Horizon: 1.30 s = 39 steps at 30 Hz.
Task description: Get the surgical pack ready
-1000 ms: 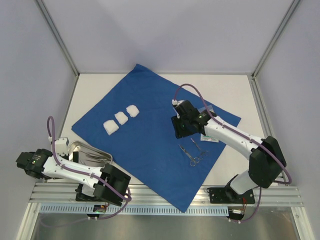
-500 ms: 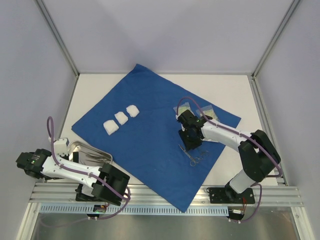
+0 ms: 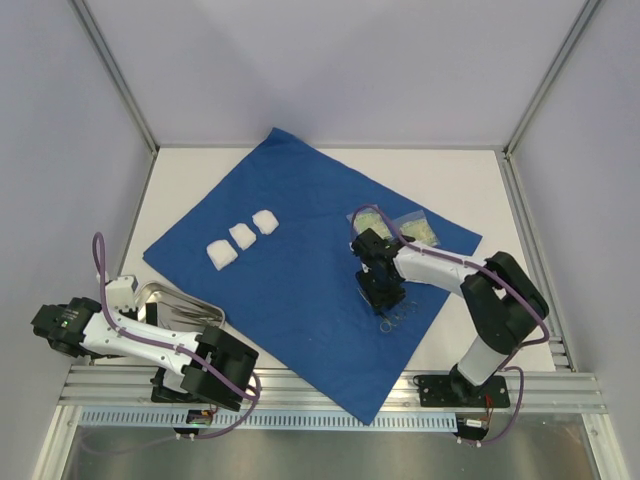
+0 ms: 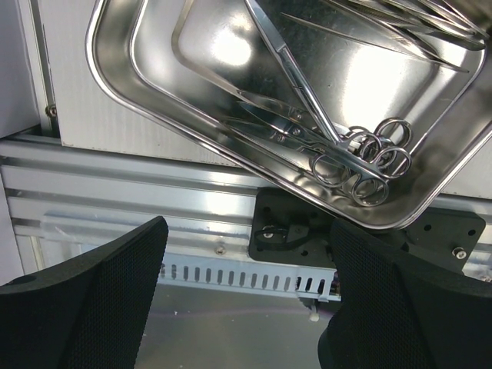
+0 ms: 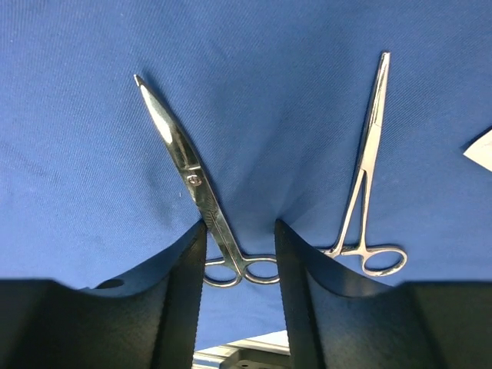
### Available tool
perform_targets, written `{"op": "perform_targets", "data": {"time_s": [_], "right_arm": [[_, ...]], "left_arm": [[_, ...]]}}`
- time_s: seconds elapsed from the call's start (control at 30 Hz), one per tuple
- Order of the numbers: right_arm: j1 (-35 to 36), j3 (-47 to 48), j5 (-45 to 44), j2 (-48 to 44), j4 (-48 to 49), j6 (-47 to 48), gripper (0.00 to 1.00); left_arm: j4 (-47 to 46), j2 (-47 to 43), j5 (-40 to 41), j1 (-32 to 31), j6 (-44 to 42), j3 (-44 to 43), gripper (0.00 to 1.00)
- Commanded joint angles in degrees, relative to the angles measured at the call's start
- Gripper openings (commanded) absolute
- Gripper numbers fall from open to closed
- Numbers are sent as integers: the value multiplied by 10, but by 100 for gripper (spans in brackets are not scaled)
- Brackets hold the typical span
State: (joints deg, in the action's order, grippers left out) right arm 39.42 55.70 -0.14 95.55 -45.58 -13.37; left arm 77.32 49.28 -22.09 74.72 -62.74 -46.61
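The surgical pack (image 3: 300, 260) is a royal-blue drape spread flat on the table. Steel scissors (image 5: 192, 181) and a steel clamp (image 5: 367, 165) lie on its right part. My right gripper (image 3: 383, 298) is low over the scissors. In the right wrist view my right gripper (image 5: 240, 231) stands open, its fingers straddling the scissors' shank just above the finger rings, and the left finger is close against the steel. My left gripper (image 3: 48, 328) hangs wide open at the near left, holding nothing. In the left wrist view my left gripper (image 4: 247, 231) is over the table's front rail.
A steel tray (image 3: 160, 295) holding several instruments (image 4: 346, 154) sits off the drape's near-left edge. Three white gauze pads (image 3: 241, 236) lie in a row on the drape's left part. Two clear packets (image 3: 420, 228) rest behind the right gripper. Frame posts and walls enclose the table.
My right gripper has moved from beside the packets toward the near side and down over the scissors, uncovering the packets. The left arm has stayed still.
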Motion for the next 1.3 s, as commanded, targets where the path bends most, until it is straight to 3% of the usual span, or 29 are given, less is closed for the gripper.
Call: {"op": "perform_targets", "data": {"time_s": [0.0, 0.2, 0.4, 0.7, 0.87, 1.0, 1.27], "right_arm": [[15, 3, 2, 25, 7, 1, 42], [34, 8, -23, 20, 7, 3, 17], [45, 32, -25, 3, -12, 5, 1], [51, 60, 14, -69, -23, -5, 0], [103, 135, 34, -76, 20, -35, 0], [193, 243, 45, -6, 87, -46, 1], [279, 556, 122, 276, 101, -40, 0]], "left_arm": [[33, -2, -16, 4, -11, -21, 95], [36, -1, -19, 3, -11, -26, 95], [42, -3, -20, 4, -15, -26, 95], [47, -6, -25, 3, -16, -29, 95], [55, -7, -31, 3, -13, -39, 95], [88, -15, -50, 3, -10, -72, 95], [156, -96, -95, 4, -9, -176, 96]]}}
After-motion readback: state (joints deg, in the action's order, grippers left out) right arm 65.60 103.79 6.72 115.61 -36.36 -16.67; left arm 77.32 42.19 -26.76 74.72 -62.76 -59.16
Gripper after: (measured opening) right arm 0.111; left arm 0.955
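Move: The dark scissors lie under the right hand's open fingers, their middle about 2 cm ahead of it, 3 cm to its left and 1 cm down, rings closest. The hemostat is 6 cm ahead and 4 cm right, the white packet 10 cm ahead and 10 cm right, both at table level. The metal tray stands level with the hand, roughly 50 cm to its left. From the left hand the scissors are some 58 cm right, 11 cm ahead and 11 cm lower. The right fingers close and pinch the scissors' shanks just ahead of the rings, then the hand lifts about 14 cm and sweeps fast some 32 cm left towards the tray, fingertips swinging out to the left and the wrist turning counter-clockwise. Late on, the left hand rises about 8 cm, drifting slightly outward, fingers still open. ##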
